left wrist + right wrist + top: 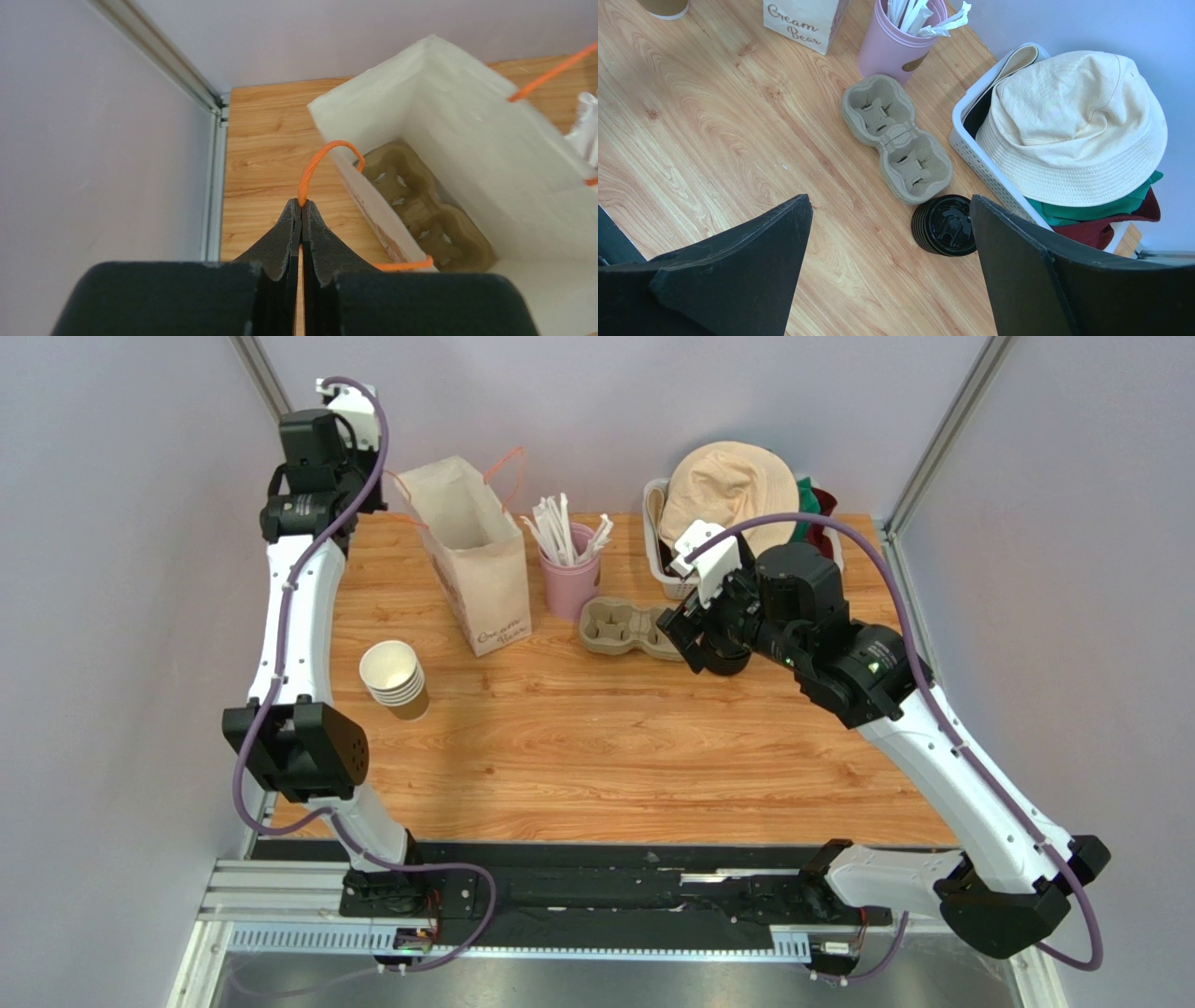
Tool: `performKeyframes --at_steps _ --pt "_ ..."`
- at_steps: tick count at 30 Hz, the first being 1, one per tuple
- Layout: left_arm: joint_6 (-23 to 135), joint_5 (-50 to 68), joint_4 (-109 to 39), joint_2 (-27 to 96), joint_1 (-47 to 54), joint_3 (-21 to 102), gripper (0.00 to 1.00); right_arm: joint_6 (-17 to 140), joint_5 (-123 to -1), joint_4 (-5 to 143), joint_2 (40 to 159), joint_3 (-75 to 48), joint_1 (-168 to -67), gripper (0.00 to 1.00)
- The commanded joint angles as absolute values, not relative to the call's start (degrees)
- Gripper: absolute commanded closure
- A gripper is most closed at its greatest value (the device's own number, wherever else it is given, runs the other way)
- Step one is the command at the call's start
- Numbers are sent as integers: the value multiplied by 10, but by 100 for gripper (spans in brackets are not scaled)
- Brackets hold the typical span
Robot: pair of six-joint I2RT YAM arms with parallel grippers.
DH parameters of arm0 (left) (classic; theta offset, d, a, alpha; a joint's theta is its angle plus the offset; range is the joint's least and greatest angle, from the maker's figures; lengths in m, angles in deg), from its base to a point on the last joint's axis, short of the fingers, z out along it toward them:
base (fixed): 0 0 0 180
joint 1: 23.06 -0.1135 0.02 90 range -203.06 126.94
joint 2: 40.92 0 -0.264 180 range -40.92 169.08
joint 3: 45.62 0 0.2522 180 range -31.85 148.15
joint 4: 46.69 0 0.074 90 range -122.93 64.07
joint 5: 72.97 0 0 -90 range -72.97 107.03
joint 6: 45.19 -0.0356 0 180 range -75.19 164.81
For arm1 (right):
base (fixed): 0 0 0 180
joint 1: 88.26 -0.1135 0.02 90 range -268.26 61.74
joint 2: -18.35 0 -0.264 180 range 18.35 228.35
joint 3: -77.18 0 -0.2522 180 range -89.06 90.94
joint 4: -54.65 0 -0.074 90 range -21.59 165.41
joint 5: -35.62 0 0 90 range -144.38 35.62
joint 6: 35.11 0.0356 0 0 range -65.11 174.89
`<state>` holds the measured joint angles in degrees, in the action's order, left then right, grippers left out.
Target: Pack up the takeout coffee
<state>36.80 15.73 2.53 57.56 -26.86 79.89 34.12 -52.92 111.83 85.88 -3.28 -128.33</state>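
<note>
The takeout coffee is out of view in every frame. A white paper bag [477, 553] stands open at the back left of the table. My left gripper [301, 204] is shut on its orange handle [319, 159] beside the near wall of the bag [449, 98]. A cardboard cup carrier [424, 213] lies inside the bag. My right gripper [890, 199] is open and holds nothing; it hovers [697, 634] above the wood just left of a stack of black lids [946, 225].
A stack of lidless brown cups [393, 676] stands at the left. A second cup carrier [896, 140] lies by a pink cup of wrapped sticks [568, 567]. A white basket [976, 150] with a cream hat [1074, 126] sits at the back right.
</note>
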Motion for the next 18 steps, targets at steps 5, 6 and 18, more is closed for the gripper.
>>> performKeyframes --at_steps 5,6,18 --pt "372 151 -3 583 -318 843 95 352 -536 1095 867 -27 -1282 11" --pt "371 147 -1 587 -319 850 93 352 -535 1095 866 -27 -1282 11" --pt "363 161 30 654 -318 939 59 354 -535 1094 859 -32 -1280 11"
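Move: The left hand already holds the paper bag's near-left handle. The bag's middle lies about 11 cm right of this hand, practically level fore-and-aft and some 18 cm below. The table's far-left corner is about 17 cm ahead and 11 cm left; the straw cup stands some 26 cm right and 2 cm back, the paper cups about 20 cm back and 2 cm right. From the right hand, the bag is roughly 31 cm left and 20 cm ahead. Orange handle still between its fingertips, the left hand takes the bag left, away from the straw cup, by about 4.5 cm, then eases forward some 3 cm and up about 2 cm towards the far-left corner. At the end the shut fingers part to about a quarter open, loosening on the handle, which still lies between them. ##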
